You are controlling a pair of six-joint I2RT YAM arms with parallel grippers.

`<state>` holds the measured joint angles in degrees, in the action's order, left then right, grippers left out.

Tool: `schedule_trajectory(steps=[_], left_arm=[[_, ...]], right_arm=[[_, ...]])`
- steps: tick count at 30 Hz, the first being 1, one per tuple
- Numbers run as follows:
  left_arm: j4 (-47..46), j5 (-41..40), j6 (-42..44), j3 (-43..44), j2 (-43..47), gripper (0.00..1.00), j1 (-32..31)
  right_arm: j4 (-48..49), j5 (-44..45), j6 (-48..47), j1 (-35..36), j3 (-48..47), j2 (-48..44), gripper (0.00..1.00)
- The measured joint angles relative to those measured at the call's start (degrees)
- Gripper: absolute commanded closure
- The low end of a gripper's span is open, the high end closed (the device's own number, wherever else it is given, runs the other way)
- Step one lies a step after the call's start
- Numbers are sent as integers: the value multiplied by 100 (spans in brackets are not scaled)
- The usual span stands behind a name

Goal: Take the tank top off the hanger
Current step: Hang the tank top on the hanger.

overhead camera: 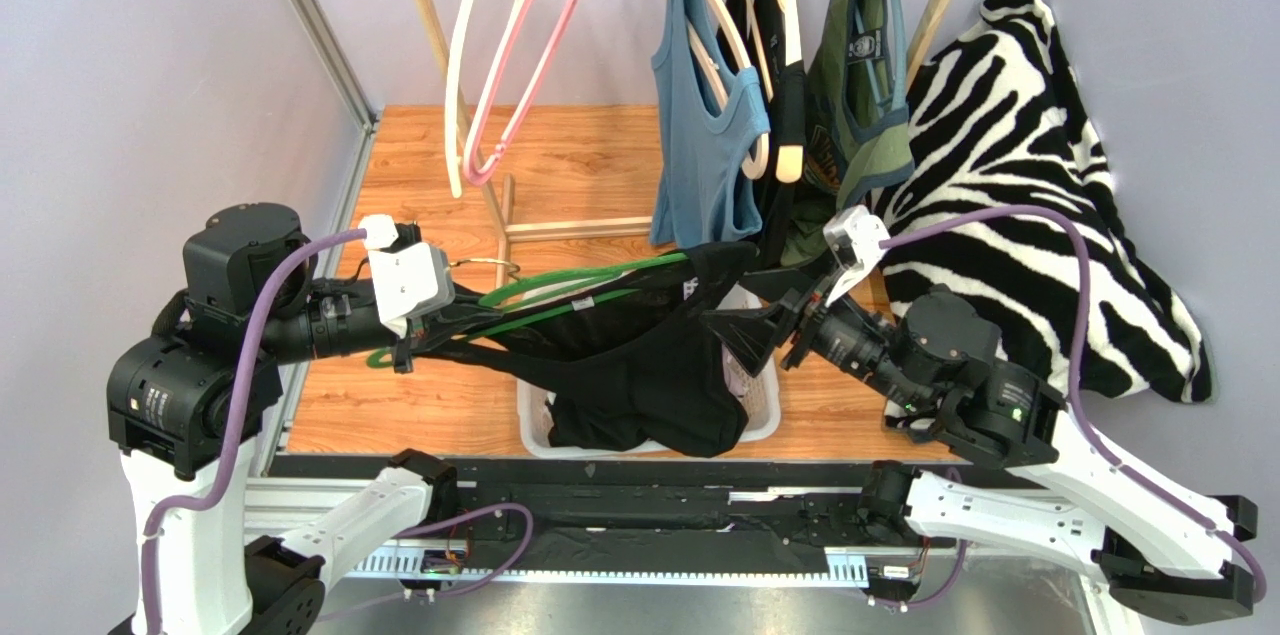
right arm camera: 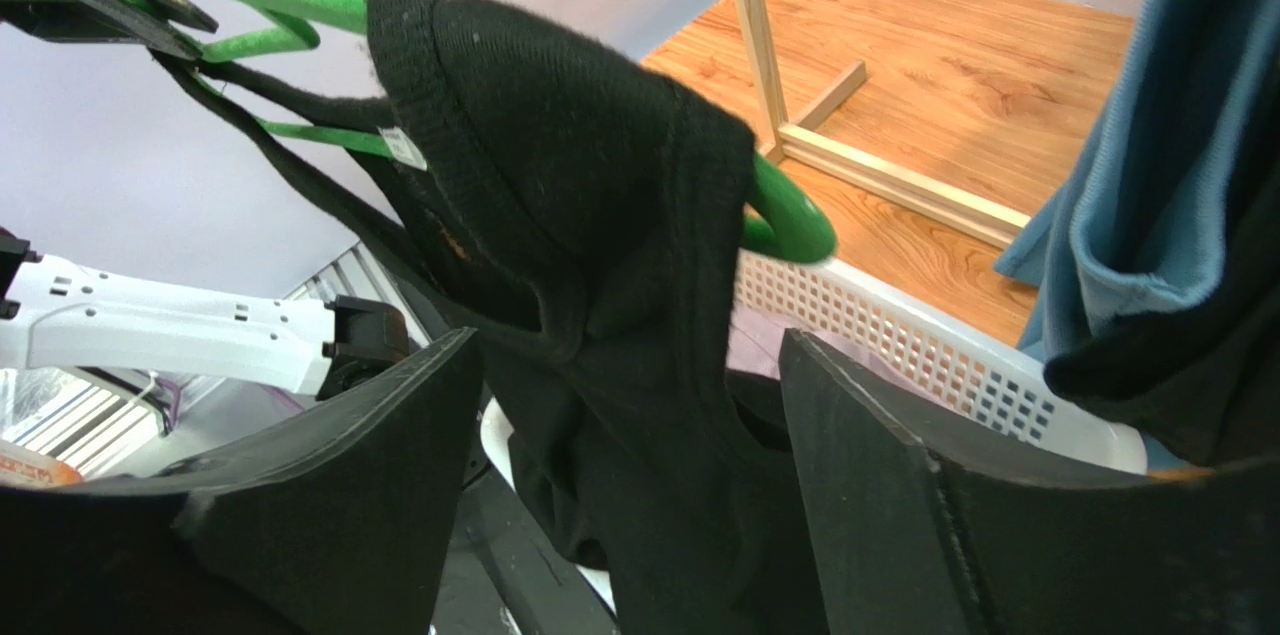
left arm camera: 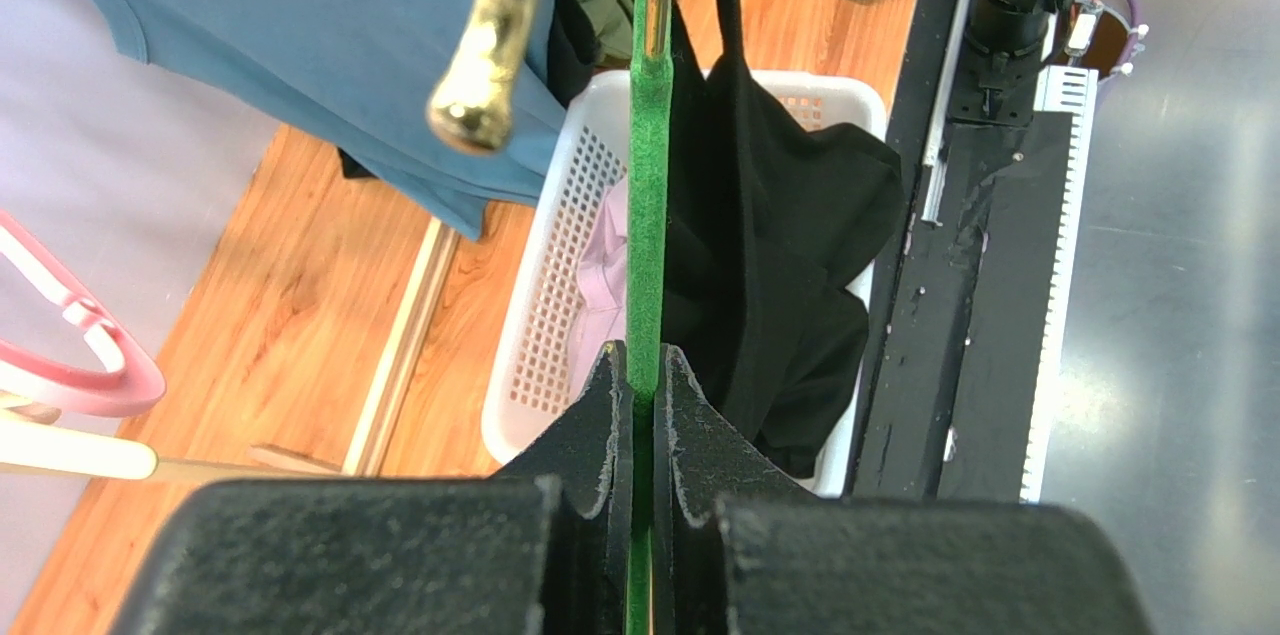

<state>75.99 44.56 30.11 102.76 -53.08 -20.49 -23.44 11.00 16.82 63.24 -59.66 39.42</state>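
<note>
A black tank top (overhead camera: pixel 646 365) hangs on a green hanger (overhead camera: pixel 586 283) held level above a white basket (overhead camera: pixel 766 418). My left gripper (overhead camera: pixel 439 326) is shut on the hanger's left part; in the left wrist view its jaws pinch the green bar (left arm camera: pixel 649 185) at the tips (left arm camera: pixel 639 359), and the top (left arm camera: pixel 781 245) droops to the right of it. One strap of the top (right arm camera: pixel 601 215) is draped over the hanger's right end (right arm camera: pixel 789 223). My right gripper (right arm camera: pixel 624 365) stands open with that strap's cloth hanging between its fingers, untouched. From above, the right gripper (overhead camera: pixel 759 335) sits at the top's right edge.
Behind stands a wooden rack with a blue tank top (overhead camera: pixel 699 125), a dark green top (overhead camera: pixel 864 80), and empty pink (overhead camera: pixel 519 50) and cream hangers. A zebra-print cloth (overhead camera: pixel 1022 170) lies at the right. The basket (left arm camera: pixel 549 290) holds pale purple cloth.
</note>
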Motion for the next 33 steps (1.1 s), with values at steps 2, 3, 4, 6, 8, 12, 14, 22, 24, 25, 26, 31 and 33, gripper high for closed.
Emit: schedule_trajectory(steps=[2,3,4,6,8,12,14,22,24,25,26,31,33], left_arm=[[0,-2,0,0,0,100,0],[0,-2,0,0,0,100,0],[0,-2,0,0,0,100,0],[-2,-2,0,0,0,100,0],[-2,-2,0,0,0,100,0],[-7,-4,0,-2,7,100,0],[-13,-9,0,-2,17,100,0],[-44,-28,0,-2,39,100,0],[-44,-22,2,-2,39,100,0],[-44,-9,4,-2,39,100,0],[-44,2,4,-2,39,100,0],[-4,140,33,35,37,100,0],[42,168,42,94,31,100,0]], right_arm=[[131,-2,-9,0,0,114,43],[170,-9,-24,0,0,151,48],[214,-17,-17,0,-2,190,63],[291,-24,-31,0,-7,249,80],[337,-46,-37,0,-11,267,99],[345,-44,20,0,-83,238,100],[304,-39,33,0,-164,201,100],[140,468,-24,0,-479,-295,100],[133,778,-46,0,-597,-358,100],[136,946,-59,0,-658,-356,100],[136,1110,-72,0,-704,-337,100],[81,1915,-195,0,-852,-105,100],[0,2116,-245,-2,-920,24,100]])
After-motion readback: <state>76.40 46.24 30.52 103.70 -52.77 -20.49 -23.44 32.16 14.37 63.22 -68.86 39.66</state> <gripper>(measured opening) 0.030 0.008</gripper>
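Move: The black tank top's free shoulder sits just off the right hand's open fingertips, about 1 cm ahead and 2 cm left, roughly level; the green hanger's free end inside it is some 4 cm ahead, 2 cm left and 3 cm up. The basket lies about 5 cm ahead, 10 cm left and 32 cm below, the blue tank top roughly 22 cm ahead and 3 cm left, about level. From the left hand that shoulder is about 24 cm right, 4 cm ahead and 5 cm lower. The right hand eases a centimetre or two left and slightly forward onto the black tank top's free shoulder and pinches the cloth just below the green hanger's end, its wide-open fingers shutting fully. It then lifts about 7 cm while swinging some 8 cm to the right and, late on, 4 cm forward, turning about 20 degrees clockwise to draw the shoulder outward past the hanger's end, as the left hand keeps its grip on the hanger and straps and stays almost still. ##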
